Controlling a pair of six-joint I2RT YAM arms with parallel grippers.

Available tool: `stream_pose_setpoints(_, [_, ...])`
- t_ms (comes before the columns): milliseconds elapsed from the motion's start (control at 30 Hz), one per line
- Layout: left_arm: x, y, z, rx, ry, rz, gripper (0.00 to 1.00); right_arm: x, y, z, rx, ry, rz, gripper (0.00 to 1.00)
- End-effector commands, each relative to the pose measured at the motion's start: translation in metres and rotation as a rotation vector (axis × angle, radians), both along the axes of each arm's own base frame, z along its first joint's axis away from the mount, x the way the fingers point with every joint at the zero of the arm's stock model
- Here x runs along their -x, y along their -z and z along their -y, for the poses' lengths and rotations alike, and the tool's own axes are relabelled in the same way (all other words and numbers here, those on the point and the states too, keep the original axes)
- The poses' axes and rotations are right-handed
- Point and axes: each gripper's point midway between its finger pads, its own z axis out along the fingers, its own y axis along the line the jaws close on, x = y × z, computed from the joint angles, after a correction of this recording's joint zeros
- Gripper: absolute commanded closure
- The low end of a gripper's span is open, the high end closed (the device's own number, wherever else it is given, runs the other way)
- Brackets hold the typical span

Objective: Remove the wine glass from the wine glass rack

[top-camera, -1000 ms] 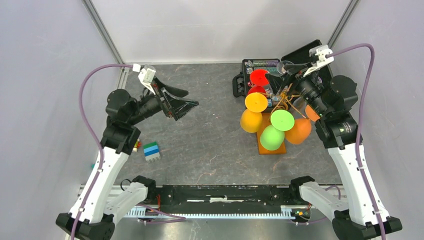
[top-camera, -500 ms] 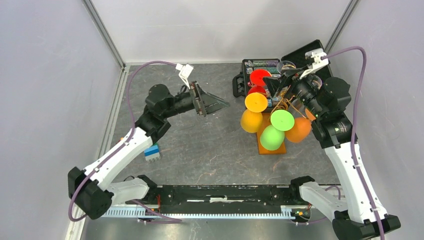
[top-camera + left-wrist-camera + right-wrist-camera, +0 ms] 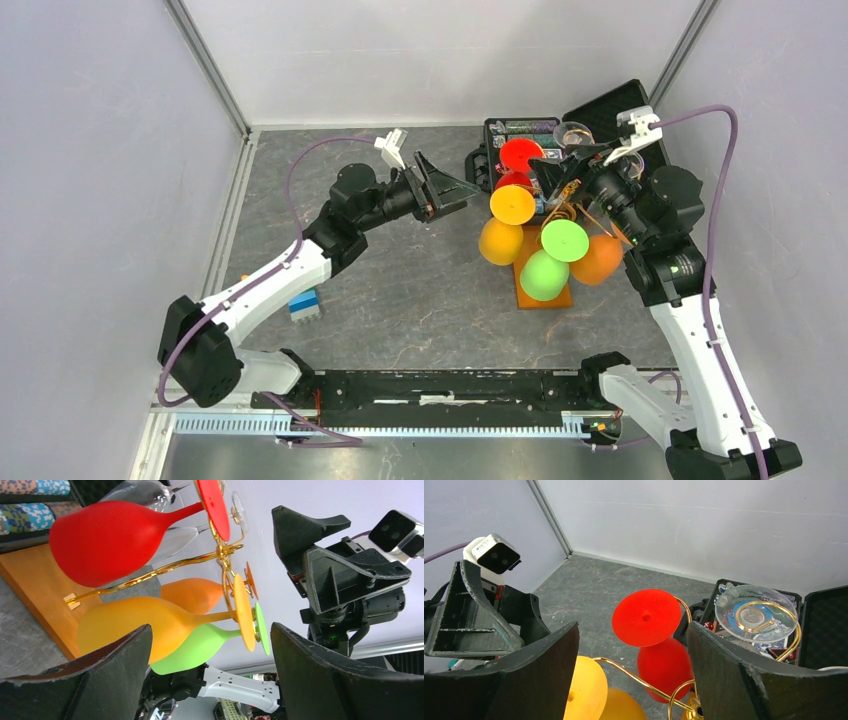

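Observation:
The wine glass rack is gold wire [image 3: 165, 569] on an orange-brown wooden base [image 3: 545, 290], at the right of the table. Upside-down wine glasses hang on it: red [image 3: 519, 155], yellow [image 3: 512, 204], green [image 3: 564, 240], orange [image 3: 600, 262] and clear [image 3: 572, 131]. My left gripper [image 3: 462, 186] is open, just left of the red and yellow glasses, touching none. In its wrist view [image 3: 210, 630] the yellow glass [image 3: 135, 625] and green glass [image 3: 185, 650] lie ahead of the fingers. My right gripper [image 3: 555, 165] is open above the rack top. Its wrist view [image 3: 631, 627] shows the red glass's foot [image 3: 646, 617] ahead of the fingers.
An open black case [image 3: 610, 110] with small items stands behind the rack. Stacked toy blocks [image 3: 303, 305] lie at the left, near the left arm. Grey walls enclose the table on three sides.
My left arm has swung right to just beside the rack. My right gripper has shifted slightly over the rack top. The glasses have not moved.

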Motion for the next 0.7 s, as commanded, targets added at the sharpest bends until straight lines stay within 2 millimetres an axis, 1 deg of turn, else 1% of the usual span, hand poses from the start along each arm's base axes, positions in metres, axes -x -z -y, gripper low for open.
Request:
stream_pose_setpoints(0, [0.004, -0.041, 0.010, 0.095, 0.019, 0.050, 0.09, 0.001, -0.012, 0.003, -0.024, 0.014, 0.046, 0.17])
stream_pose_setpoints(33, [0.006, -0.041, 0.015, 0.093, 0.037, 0.046, 0.09, 0.001, -0.011, 0.003, -0.025, 0.013, 0.045, 0.17])
stream_pose_setpoints(100, [0.011, -0.040, 0.023, 0.089, 0.072, 0.043, 0.13, 0.001, -0.011, 0.003, -0.024, 0.013, 0.045, 0.17])
stream_pose_setpoints(267, [0.014, -0.031, 0.032, 0.044, 0.109, 0.012, 0.31, 0.004, -0.012, 0.004, -0.028, 0.017, 0.051, 0.17])
stream_pose_setpoints(400, [0.019, -0.033, 0.036, 0.054, 0.120, -0.008, 0.43, 0.003, -0.009, 0.004, -0.029, 0.018, 0.043, 0.16])
stream_pose_setpoints(467, [0.022, -0.035, 0.038, 0.059, 0.130, -0.011, 0.46, 0.003, -0.008, 0.004, -0.031, 0.019, 0.042, 0.17])
stream_pose_setpoints(600, [0.030, -0.038, 0.046, 0.062, 0.172, -0.012, 0.50, 0.003, -0.008, 0.004, -0.032, 0.021, 0.042, 0.17])
stream_pose_setpoints(667, [0.033, -0.035, 0.051, 0.050, 0.200, -0.021, 0.51, 0.004, -0.010, 0.005, -0.035, 0.022, 0.045, 0.17])
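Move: The foot of the yellow glass is about 7 cm to the right of my left hand, 2 cm back and 2 cm higher. The red foot lies some 8 cm right and 6 cm ahead of that hand, the green foot about 15 cm right and 8 cm back, both also slightly higher. From my right hand the yellow foot is roughly 7 cm left, 3 cm back and 4 cm lower. I ease my left hand about 4 cm to the right and some 2 cm back, rising a little with one small dip on the way, to bring its fingertips to the rim of the yellow foot. As I go I narrow the wide-open fingers to about half, one above and one below the foot, and swing them about 5 degrees clockwise. ##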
